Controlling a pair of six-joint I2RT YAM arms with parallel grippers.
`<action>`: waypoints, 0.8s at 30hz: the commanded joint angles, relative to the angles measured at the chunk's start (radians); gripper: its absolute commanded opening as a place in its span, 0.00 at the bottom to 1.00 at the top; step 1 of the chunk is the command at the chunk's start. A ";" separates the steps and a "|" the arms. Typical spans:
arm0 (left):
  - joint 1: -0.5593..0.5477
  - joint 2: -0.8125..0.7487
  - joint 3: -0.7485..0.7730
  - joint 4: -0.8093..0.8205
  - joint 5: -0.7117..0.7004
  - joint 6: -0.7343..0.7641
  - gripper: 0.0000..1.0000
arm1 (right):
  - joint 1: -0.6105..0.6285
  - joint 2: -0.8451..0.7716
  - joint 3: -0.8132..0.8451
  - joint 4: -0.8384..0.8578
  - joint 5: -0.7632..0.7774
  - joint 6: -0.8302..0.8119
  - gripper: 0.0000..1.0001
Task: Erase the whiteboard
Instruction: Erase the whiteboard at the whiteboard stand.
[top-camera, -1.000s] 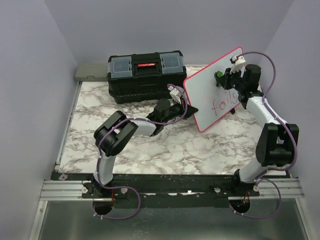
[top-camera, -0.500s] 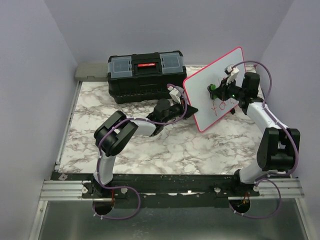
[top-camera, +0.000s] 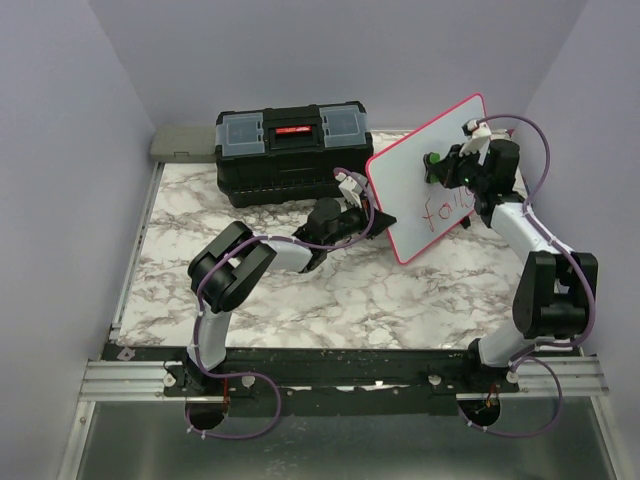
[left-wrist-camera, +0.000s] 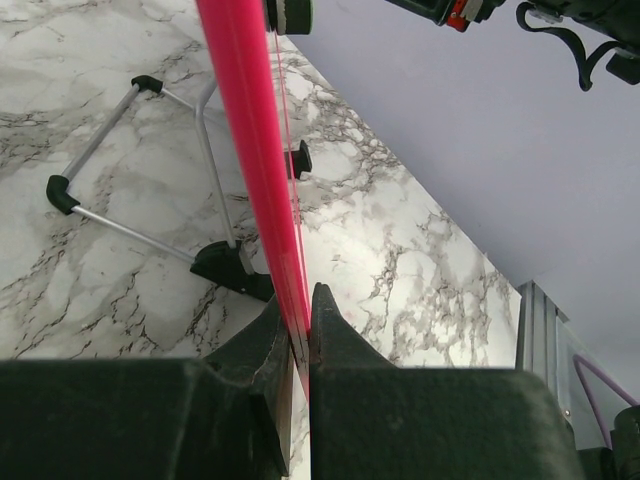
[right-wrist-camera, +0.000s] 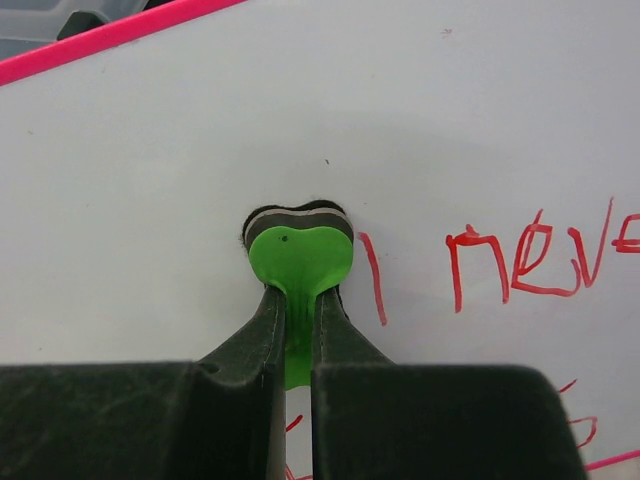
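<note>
The whiteboard (top-camera: 410, 200), white with a pink rim, stands tilted on the marble table at the right. Red handwriting (top-camera: 447, 207) crosses its lower part. My left gripper (top-camera: 383, 218) is shut on the board's left edge; in the left wrist view the pink rim (left-wrist-camera: 250, 150) runs down between the closed jaws of the left gripper (left-wrist-camera: 298, 305). My right gripper (top-camera: 447, 165) is shut on a green heart-shaped eraser (top-camera: 435, 158). The right wrist view shows the eraser (right-wrist-camera: 300, 255) pressed flat on the whiteboard (right-wrist-camera: 450, 120), just left of the red handwriting (right-wrist-camera: 530, 260), held by the right gripper (right-wrist-camera: 297, 300).
A black toolbox (top-camera: 292, 150) with a red latch stands at the back, left of the board. A grey flat object (top-camera: 182, 142) lies behind the table's back left corner. The board's wire stand (left-wrist-camera: 130, 170) with black feet rests on the marble behind it.
My right gripper swept the eraser down and to the left over the board, then back up toward the upper part. The left gripper kept its hold without moving.
</note>
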 joint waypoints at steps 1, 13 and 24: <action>-0.026 -0.007 -0.015 0.071 0.101 0.076 0.00 | -0.013 0.041 0.011 -0.026 0.090 -0.067 0.01; -0.026 0.001 -0.011 0.084 0.100 0.067 0.00 | -0.017 0.034 -0.005 -0.352 -0.342 -0.364 0.01; -0.026 0.003 -0.008 0.084 0.100 0.064 0.00 | -0.014 -0.035 -0.016 -0.093 -0.380 -0.152 0.01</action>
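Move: The right hand holds the green eraser against the whiteboard. The f of the lower word lies about 10 cm back, 3 cm left and 6 cm lower from it. The leftover stroke of the upper word stands about 3 cm ahead and 2 cm right; "never" is centred some 6 cm ahead, 8 cm right and 3 cm higher. From the left hand, at the board's left edge, that f is about 3 cm ahead, 9 cm right and 2 cm lower. Back towards the robot, down the tilted board and leftwards, the right hand sweeps the eraser about 6 cm towards the left gripper and the lower word's f, after a slight start to the right. Its fingers keep their grip and the eraser stays on the board, while the wrist swings counter-clockwise some 20 degrees. The left hand stays still, keeping its pinch on the board's edge. ##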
